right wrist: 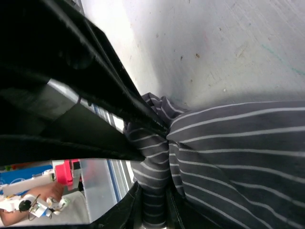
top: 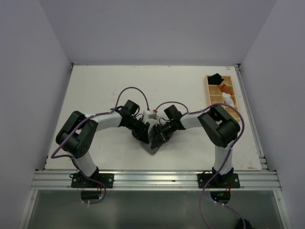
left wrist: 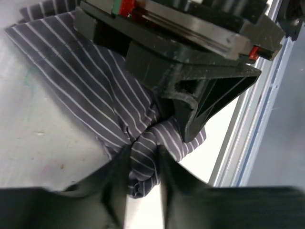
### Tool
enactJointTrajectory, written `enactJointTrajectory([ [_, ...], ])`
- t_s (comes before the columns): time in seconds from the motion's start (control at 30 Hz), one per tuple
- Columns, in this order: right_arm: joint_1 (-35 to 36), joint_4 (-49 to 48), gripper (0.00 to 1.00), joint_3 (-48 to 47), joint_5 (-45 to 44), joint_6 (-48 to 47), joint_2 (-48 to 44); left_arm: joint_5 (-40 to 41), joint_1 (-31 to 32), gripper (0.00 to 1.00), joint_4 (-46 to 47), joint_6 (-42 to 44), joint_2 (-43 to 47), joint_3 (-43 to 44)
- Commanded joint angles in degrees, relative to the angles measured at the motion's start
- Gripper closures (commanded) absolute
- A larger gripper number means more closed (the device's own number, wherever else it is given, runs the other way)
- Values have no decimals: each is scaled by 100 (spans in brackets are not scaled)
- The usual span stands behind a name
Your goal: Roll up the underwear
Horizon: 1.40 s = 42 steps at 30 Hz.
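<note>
The underwear [top: 155, 142], dark grey cloth with thin white stripes, lies bunched on the white table near the front edge, between both grippers. My left gripper [top: 144, 135] comes at it from the left and my right gripper [top: 163, 133] from the right. In the left wrist view the underwear [left wrist: 95, 90] spreads up and left, and a twisted fold fills the gap of my left gripper [left wrist: 143, 153], pinched by both fingers. In the right wrist view my right gripper [right wrist: 153, 202] is shut on another gathered fold of the underwear [right wrist: 238, 157]. The two grippers almost touch.
A wooden compartment tray [top: 210, 95] at the back right holds small black, orange and white bundles. An aluminium rail [top: 157, 179] runs along the table's near edge, just in front of the cloth. Purple cables loop above both arms.
</note>
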<state>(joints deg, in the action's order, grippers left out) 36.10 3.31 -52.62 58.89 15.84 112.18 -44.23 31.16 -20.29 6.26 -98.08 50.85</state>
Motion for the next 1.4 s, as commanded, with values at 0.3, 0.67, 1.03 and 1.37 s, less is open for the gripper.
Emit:
enactJointTrajectory([
  [0.3, 38, 118, 63, 646, -2205, 410, -1048, 204, 119, 100, -150, -2, -650, 390],
  [0.67, 64, 211, 52, 1246, -3986, 808, -2937, 345, 373, 100, -176, -99, -1011, 610],
  [1.03, 1742, 1436, 36, 938, -7233, 368, -4266, 538, 514, 100, -563, -143, -1353, 1049],
  [1.37, 2973, 1848, 34, 69, -8113, -396, -3028, 678, 558, 100, -862, -222, -1530, 1269],
])
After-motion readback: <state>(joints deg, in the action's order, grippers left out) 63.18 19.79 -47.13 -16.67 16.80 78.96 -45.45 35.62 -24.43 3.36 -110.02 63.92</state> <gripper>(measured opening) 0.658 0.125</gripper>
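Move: The underwear's rolled edge is between the left hand's half-closed fingers near its far-left end; its middle is about 1 cm back, 2 cm to the right and 1 cm below. The loose flat panel is centred some 3 cm ahead and 7 cm to the right of the left hand. From the right hand, which already pinches the roll's near-right end, the roll's middle is about 1 cm ahead and 2 cm left, and the flat panel 5 cm ahead and 3 cm right. The left fingers finish closing on the far-left end of the underwear's rolled edge, then, keeping their pinch, drag it about 4 cm to the right and slightly forward, low over the table. Meanwhile the right fingers open wide and come free of the roll, the hand backing off to the right and then rising to nearly 9 cm before easing back left and down to end some 6 cm above its start, its wrist turning until the fingers point forward-left and steeply down. ##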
